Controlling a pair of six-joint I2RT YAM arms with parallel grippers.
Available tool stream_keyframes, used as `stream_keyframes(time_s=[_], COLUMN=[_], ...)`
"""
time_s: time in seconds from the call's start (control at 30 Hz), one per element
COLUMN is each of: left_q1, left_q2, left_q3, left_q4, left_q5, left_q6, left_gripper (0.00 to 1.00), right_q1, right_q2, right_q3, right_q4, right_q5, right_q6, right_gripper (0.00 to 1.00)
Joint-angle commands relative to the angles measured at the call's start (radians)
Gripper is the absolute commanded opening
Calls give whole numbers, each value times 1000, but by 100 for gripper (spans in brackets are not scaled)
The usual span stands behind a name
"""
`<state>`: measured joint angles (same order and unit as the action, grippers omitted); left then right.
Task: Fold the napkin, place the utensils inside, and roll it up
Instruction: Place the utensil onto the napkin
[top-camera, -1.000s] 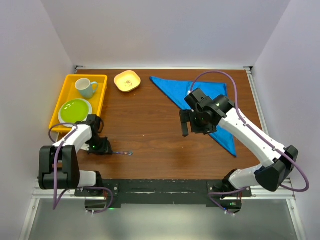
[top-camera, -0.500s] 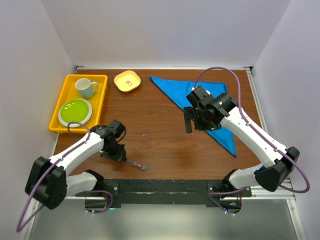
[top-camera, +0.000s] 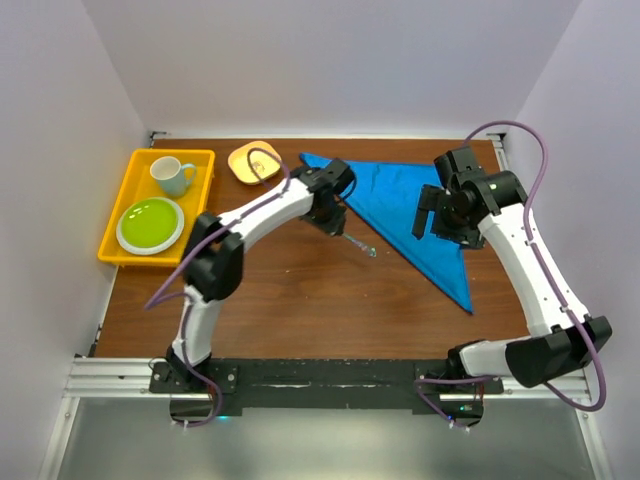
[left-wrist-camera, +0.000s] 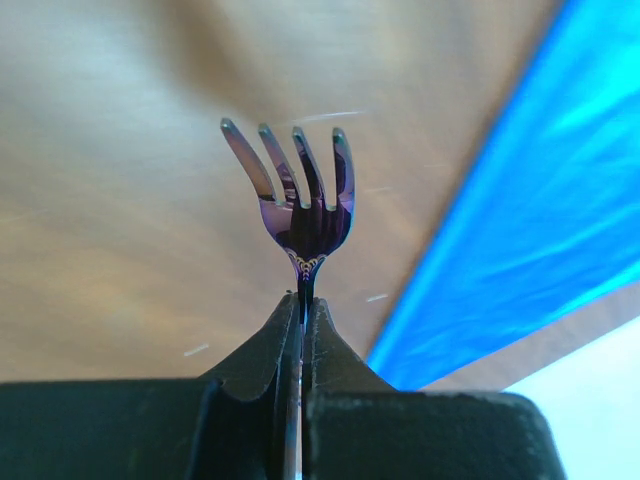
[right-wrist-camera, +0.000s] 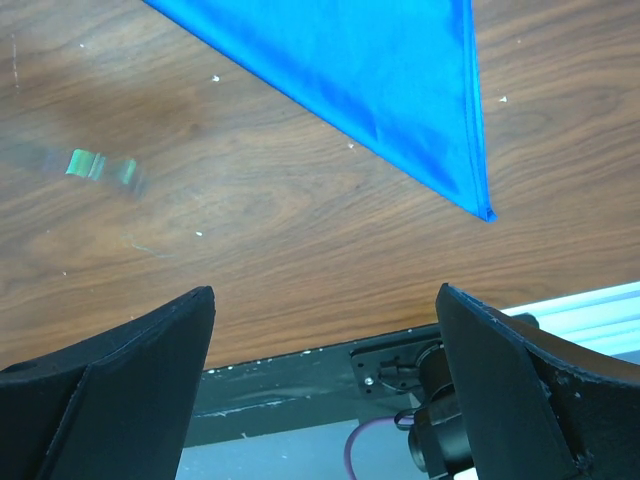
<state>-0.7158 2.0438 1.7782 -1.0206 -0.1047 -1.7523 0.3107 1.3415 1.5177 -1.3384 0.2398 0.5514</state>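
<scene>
The napkin (top-camera: 420, 205) is a royal-blue cloth folded into a triangle, lying flat on the far right of the table. It also shows in the left wrist view as blue napkin (left-wrist-camera: 520, 230) and in the right wrist view as napkin (right-wrist-camera: 380, 70). My left gripper (top-camera: 337, 225) is shut on the handle of an iridescent purple fork (top-camera: 362, 244), which hangs just above the wood at the napkin's left edge. Up close, the left gripper (left-wrist-camera: 302, 300) pinches the fork (left-wrist-camera: 300, 195), tines pointing away. My right gripper (top-camera: 432, 222) hovers open over the napkin's right part; the right gripper (right-wrist-camera: 320, 350) holds nothing.
A yellow tray (top-camera: 200, 190) at the far left holds a pale blue cup (top-camera: 172, 175) and a green plate (top-camera: 150, 223). A small pale yellow bowl (top-camera: 254, 162) stands beside the napkin's far left tip. The black rail (right-wrist-camera: 300, 380) runs along the table's near edge.
The left arm has swung from the near left of the table up to the napkin's left edge, carrying the fork. The right arm has moved right and back, staying open.
</scene>
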Motion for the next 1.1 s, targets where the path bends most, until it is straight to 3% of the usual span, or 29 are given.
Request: stream_keyframes(time_s=[0.0, 0.23, 0.73, 0.87, 1.07], left_q1=[-17, -30, -33, -22, -16], left_q2=[186, 309, 369, 418, 460], left_q3=[313, 352, 386, 409, 461], left_q4=[-79, 72, 364, 379, 349], left_q5=[-87, -24, 11, 75, 65], left_q6=[62, 56, 211, 178, 169], left_gripper=[0, 0, 0, 0, 0], right_q1=[-15, -22, -21, -21, -21], right_q2=[-27, -53, -97, -87, -87], right_q3=[30, -5, -1, 19, 38], right_q4=[-1, -10, -48, -54, -64], right_q5=[-8, 7, 26, 36, 39], right_q6=[-22, -19, 13, 13, 13], right_gripper=[96, 96, 96, 96, 96])
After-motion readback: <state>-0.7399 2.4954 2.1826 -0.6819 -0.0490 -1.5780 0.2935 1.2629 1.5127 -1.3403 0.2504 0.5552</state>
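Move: The left gripper already holds the fork over bare wood. The middle of the folded napkin lies about 10 cm ahead, 19 cm to its right and 10 cm below. The nearest stretch of the napkin's slanting folded edge is roughly 9 cm ahead and 9 cm right. The yellow bowl stands some 23 cm ahead and 19 cm left. From the right hand the napkin's middle is about 18 cm ahead, 6 cm left and 23 cm below. Bring the left gripper right and forward, about 15 cm in all, to carry the fork across the slanting folded edge and over the napkin, keeping the fingers shut on it. Sink some 5 cm early, ease up a little, then lower again, while turning the wrist slightly clockwise and tilting the fingertips forward and right. ##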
